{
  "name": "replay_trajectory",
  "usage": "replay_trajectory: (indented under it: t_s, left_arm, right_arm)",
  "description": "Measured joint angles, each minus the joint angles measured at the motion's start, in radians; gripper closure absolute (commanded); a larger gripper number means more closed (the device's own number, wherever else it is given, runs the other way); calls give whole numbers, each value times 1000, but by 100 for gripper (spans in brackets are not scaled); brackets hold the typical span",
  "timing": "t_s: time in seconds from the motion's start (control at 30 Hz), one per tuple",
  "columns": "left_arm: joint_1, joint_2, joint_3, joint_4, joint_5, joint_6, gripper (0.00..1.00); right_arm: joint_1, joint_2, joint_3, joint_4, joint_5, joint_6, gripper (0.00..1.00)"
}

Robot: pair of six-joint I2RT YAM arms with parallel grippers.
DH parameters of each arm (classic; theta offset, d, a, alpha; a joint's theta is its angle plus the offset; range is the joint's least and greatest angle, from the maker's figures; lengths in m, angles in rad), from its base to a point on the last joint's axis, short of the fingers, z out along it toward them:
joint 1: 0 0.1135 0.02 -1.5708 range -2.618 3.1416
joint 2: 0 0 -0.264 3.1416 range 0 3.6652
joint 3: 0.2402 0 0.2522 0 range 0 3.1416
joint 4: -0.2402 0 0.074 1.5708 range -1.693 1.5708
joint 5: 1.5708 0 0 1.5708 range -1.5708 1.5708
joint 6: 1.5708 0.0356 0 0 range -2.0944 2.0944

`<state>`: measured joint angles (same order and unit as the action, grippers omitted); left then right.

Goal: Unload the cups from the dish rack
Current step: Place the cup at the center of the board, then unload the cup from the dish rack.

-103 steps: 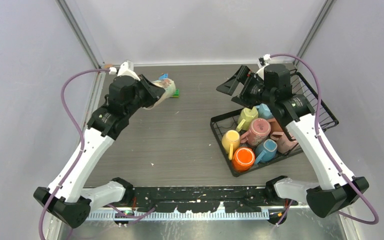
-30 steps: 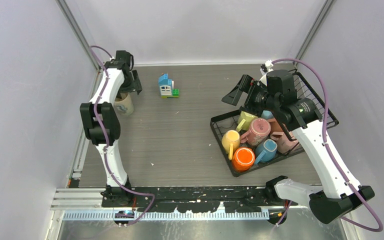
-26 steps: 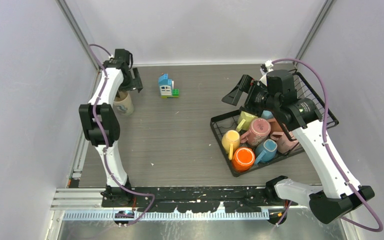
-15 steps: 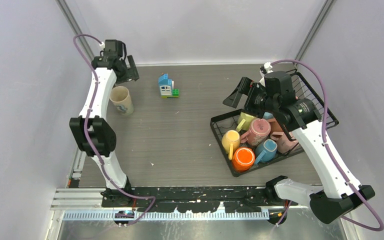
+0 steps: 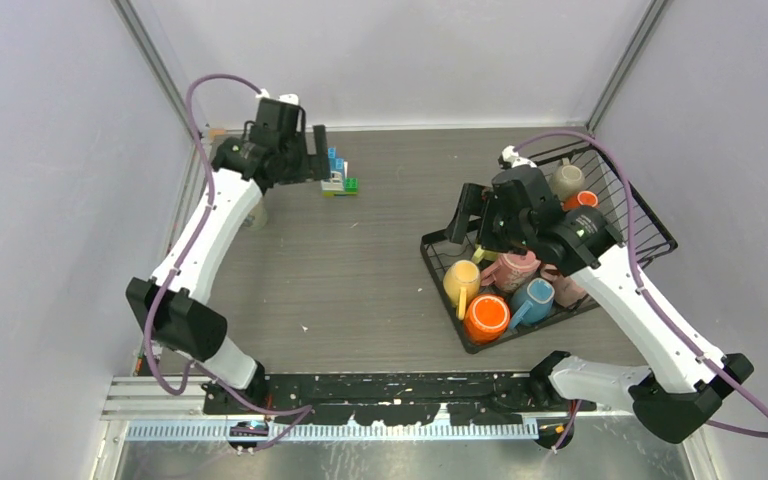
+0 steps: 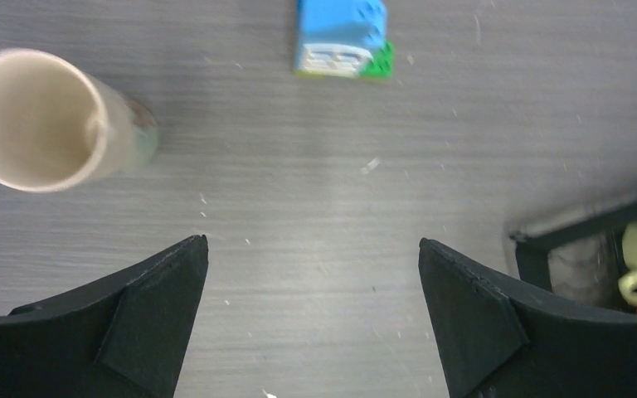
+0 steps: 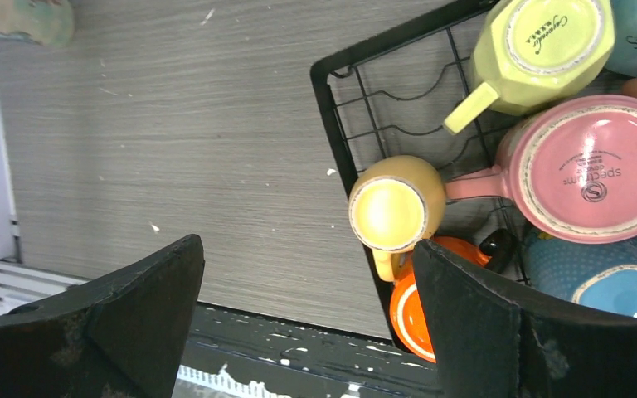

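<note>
The black wire dish rack point(image 5: 440, 262) sits at the right with several cups in it: yellow point(image 5: 460, 280), orange point(image 5: 487, 317), pink point(image 5: 516, 268) and blue point(image 5: 535, 297). A cream cup point(image 5: 566, 178) stands in its raised side. My right gripper point(image 5: 470, 215) hangs open over the rack's left end. In the right wrist view point(image 7: 307, 243) the yellow cup point(image 7: 394, 211) lies just off its right finger. A cream cup point(image 6: 37, 120) stands upright on the table at the far left. My left gripper point(image 6: 313, 242) is open and empty, hovering to its right point(image 5: 318, 160).
A small blue-and-white toy house point(image 5: 335, 175) with a green block stands on the table at the back, just under my left gripper. In the left wrist view the rack's corner point(image 6: 581, 228) shows at the right edge. Side walls close in the table.
My left gripper has let go of the cream cup, risen and swung right towards the toy house. My right arm has shifted back, uncovering the cups in the rack's raised side.
</note>
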<state>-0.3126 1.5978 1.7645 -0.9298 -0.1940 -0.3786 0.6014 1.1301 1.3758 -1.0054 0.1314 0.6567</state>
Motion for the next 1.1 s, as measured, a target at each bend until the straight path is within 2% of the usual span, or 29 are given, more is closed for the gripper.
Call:
replay_trajectory:
  t_s: [0.17,0.43,0.8,1.1]
  left_arm:
    - [-156,-100,-171,31,4,-37,0]
    - [-372,-229,-364,42,21,-83,0]
    - [-381,-390,-562,97,99,-146,0]
    - [-381,-414,-600,134,147,-164,0]
  right_arm:
    - [79,7,-29,-16,92,1,0]
    - [111,35,-120,-13,158,5,0]
    - [119,133,-190,40,190,21,0]
    - [120,188,-271,97,201,37,0]
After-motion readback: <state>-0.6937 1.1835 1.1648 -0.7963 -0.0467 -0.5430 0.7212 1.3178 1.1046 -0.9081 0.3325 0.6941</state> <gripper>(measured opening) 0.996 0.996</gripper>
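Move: The yellow cup, upside down at the rack's near left corner, is almost straight below the right hand, some 18 cm down. At about that height, from the same hand, the orange cup is 9 cm back and 6 cm right, the pink one 5 cm ahead and 12 cm right, the green one 11 cm ahead and 9 cm right. From the left hand the yellow cup is about 16 cm back, 42 cm right and 18 cm down; the cup already placed is 7 cm ahead, 13 cm left, 16 cm down. The yellow cup is closed in on from above: the right hand sinks nearly straight down about 13 cm with fingers wide open, tipping them steeper and rolling its left side down some 20 degrees, until the fingertips straddle the cup's upturned base, not yet closing. The open left hand meanwhile draws away from the placed cup, back and right and somewhat down, turning clockwise. ##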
